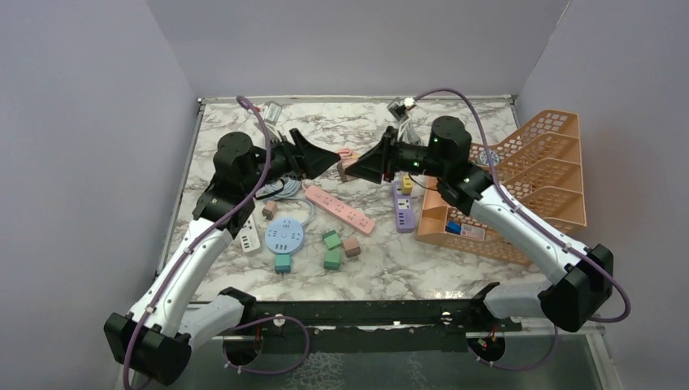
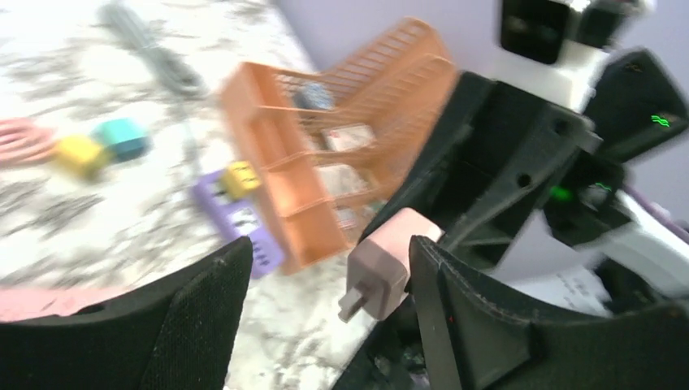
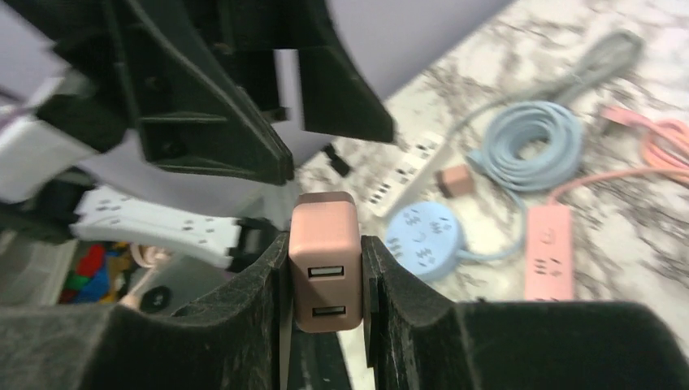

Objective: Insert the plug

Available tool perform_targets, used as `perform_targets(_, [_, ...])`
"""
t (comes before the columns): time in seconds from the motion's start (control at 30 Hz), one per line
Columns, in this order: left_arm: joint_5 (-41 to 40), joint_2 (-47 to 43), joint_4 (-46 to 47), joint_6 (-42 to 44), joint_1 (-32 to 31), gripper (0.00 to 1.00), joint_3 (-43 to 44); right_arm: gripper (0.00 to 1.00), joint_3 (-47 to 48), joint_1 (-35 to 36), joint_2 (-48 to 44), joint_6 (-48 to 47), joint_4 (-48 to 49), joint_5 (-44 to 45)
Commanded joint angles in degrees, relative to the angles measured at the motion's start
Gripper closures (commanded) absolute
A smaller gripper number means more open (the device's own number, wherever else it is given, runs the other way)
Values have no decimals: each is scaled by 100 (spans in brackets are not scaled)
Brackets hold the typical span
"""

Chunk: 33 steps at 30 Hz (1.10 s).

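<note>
A pink plug adapter [image 1: 346, 168] hangs in the air over the back middle of the table, between the two grippers. My right gripper [image 3: 325, 240] is shut on the plug [image 3: 326, 262], whose two USB ports face the right wrist camera. My left gripper [image 2: 329, 252] is open and clear of the plug [image 2: 384, 262]: its prongs point toward the left wrist camera, and its body shows beside the right-hand finger [image 2: 455, 309]. A pink power strip [image 1: 340, 208] and a purple power strip [image 1: 404, 205] lie on the marble table below.
A round blue socket hub [image 1: 284, 236], a white strip [image 1: 249, 237] and several small adapters [image 1: 333, 258] lie from the front left to the front centre. An orange basket [image 1: 528, 179] stands on the right. Coiled cables [image 3: 532, 146] lie near the back left. Walls close in the table.
</note>
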Motion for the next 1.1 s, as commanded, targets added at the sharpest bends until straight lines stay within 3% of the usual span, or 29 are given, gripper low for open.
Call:
perform_targets(0.0, [-2809, -405, -2157, 522, 24, 26, -14, 99, 649, 26, 630, -1903, -2500, 1072])
perform_targets(0.13, [-3740, -709, -2964, 552, 25, 25, -71, 99, 610, 27, 956, -2325, -2740, 1917])
perform_targets(0.27, [-4085, -1094, -3329, 661, 25, 25, -161, 99, 819, 26, 1410, -2538, -2902, 1861])
perform_targets(0.57, [-4366, -1533, -3414, 1107, 26, 24, 14, 99, 1694, 147, 2755, -2439, -3205, 1942])
perform_targets(0.73, [-4525, -1615, -3452, 1261, 27, 24, 244, 99, 2230, 301, 3321, -2654, -3318, 1464])
perform_targets(1.07, [-4885, -1697, -3552, 1440, 31, 24, 544, 99, 2933, 789, 4150, -3166, -3540, 1904])
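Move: The right hand grips the brown plug. The pink power strip's cable-end socket, its target, lies roughly 10 cm ahead, 6 cm to its left and 30 cm below. Also about 30 cm below this hand are the blue round outlet, level with it and 18 cm left; the purple strip, 7 cm ahead and 15 cm right; and the green plugs, 3 cm back and 5 cm left. From the empty left hand the socket is about 8 cm ahead, 2 cm left and 33 cm below. Lower the right gripper some 22 cm with the brown plug kept in its fingers, reaching forward about 8 cm first and then drifting left, towards the cable end of the pink strip; tip the fingers from level to some 40 degrees down. Meanwhile swing the open left gripper about 14 cm left, clear of the plug, turning it counter-clockwise, first dipping and then rising partway back. ##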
